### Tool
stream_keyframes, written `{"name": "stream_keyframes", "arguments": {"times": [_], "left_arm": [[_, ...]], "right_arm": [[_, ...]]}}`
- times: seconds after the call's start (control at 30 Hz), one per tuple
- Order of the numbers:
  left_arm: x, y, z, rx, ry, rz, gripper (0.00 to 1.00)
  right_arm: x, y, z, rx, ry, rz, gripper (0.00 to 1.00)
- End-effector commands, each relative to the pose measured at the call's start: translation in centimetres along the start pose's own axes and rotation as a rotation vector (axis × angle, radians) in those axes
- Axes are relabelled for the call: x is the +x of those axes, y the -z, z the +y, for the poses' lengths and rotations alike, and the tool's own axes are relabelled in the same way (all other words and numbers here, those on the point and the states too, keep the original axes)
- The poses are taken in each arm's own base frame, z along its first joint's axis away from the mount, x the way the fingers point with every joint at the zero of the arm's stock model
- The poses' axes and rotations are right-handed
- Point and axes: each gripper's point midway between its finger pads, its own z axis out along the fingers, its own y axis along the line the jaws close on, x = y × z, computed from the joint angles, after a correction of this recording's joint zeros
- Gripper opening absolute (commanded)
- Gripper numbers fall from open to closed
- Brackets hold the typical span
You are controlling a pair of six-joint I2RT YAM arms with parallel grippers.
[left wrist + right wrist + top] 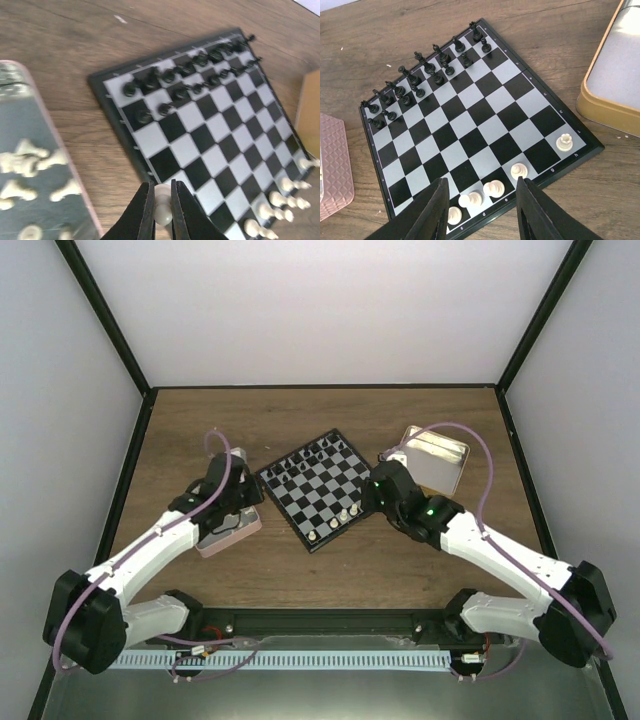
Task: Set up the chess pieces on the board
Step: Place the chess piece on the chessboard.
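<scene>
The board lies turned like a diamond at the table's middle. Several cream-white chess pieces stand along its near right edge, with a rook at the corner. My left gripper is shut on one white piece and holds it over the board's near left edge. More white pieces lie loose in the pink tin. My right gripper is open and empty, its jaws well above the board; it sits at the board's right corner.
Black pieces fill the board's two far rows. A gold tin stands right of the board, close to my right arm. The pink tin lies just left of the board. Black-framed walls enclose the table.
</scene>
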Motion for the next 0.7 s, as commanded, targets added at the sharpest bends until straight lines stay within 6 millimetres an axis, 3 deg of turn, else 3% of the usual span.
{"name": "stream_keyframes", "arguments": {"times": [0.0, 0.27, 0.5, 0.67], "left_arm": [[0.4, 0.4, -4.3, 0.087, -0.121, -0.013, 0.09], [4.4, 0.7, -8.8, 0.185, -0.335, 0.032, 0.10], [8.9, -1.4, -9.8, 0.210, -0.423, 0.149, 0.11], [11.2, -3.3, -9.5, 0.189, -0.483, 0.225, 0.11]], "right_arm": [[-1.1, 0.6, -0.4, -0.010, -0.050, -0.057, 0.39], [-0.3, 0.4, -0.6, -0.010, -0.072, -0.030, 0.39], [-0.3, 0.3, -0.4, -0.021, -0.088, -0.025, 0.39], [-0.1, 0.1, -0.4, -0.015, -0.087, -0.017, 0.39]]}}
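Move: The left hand, already holding a white piece, has the bare squares beside the corner piece at the board's near corner about 15 cm to its right, 5 cm back and 12 cm below. The corner piece is roughly 16 cm right and 7 back, the next white piece 22 right and 4 back, the pink tray 9 left and 2 back. From the right hand those squares lie about 19 cm left, 3 back and 16 below. Left hand swings the held piece some 12 cm right and 5 back, turning clockwise, then sinks towards the board's near corner. ##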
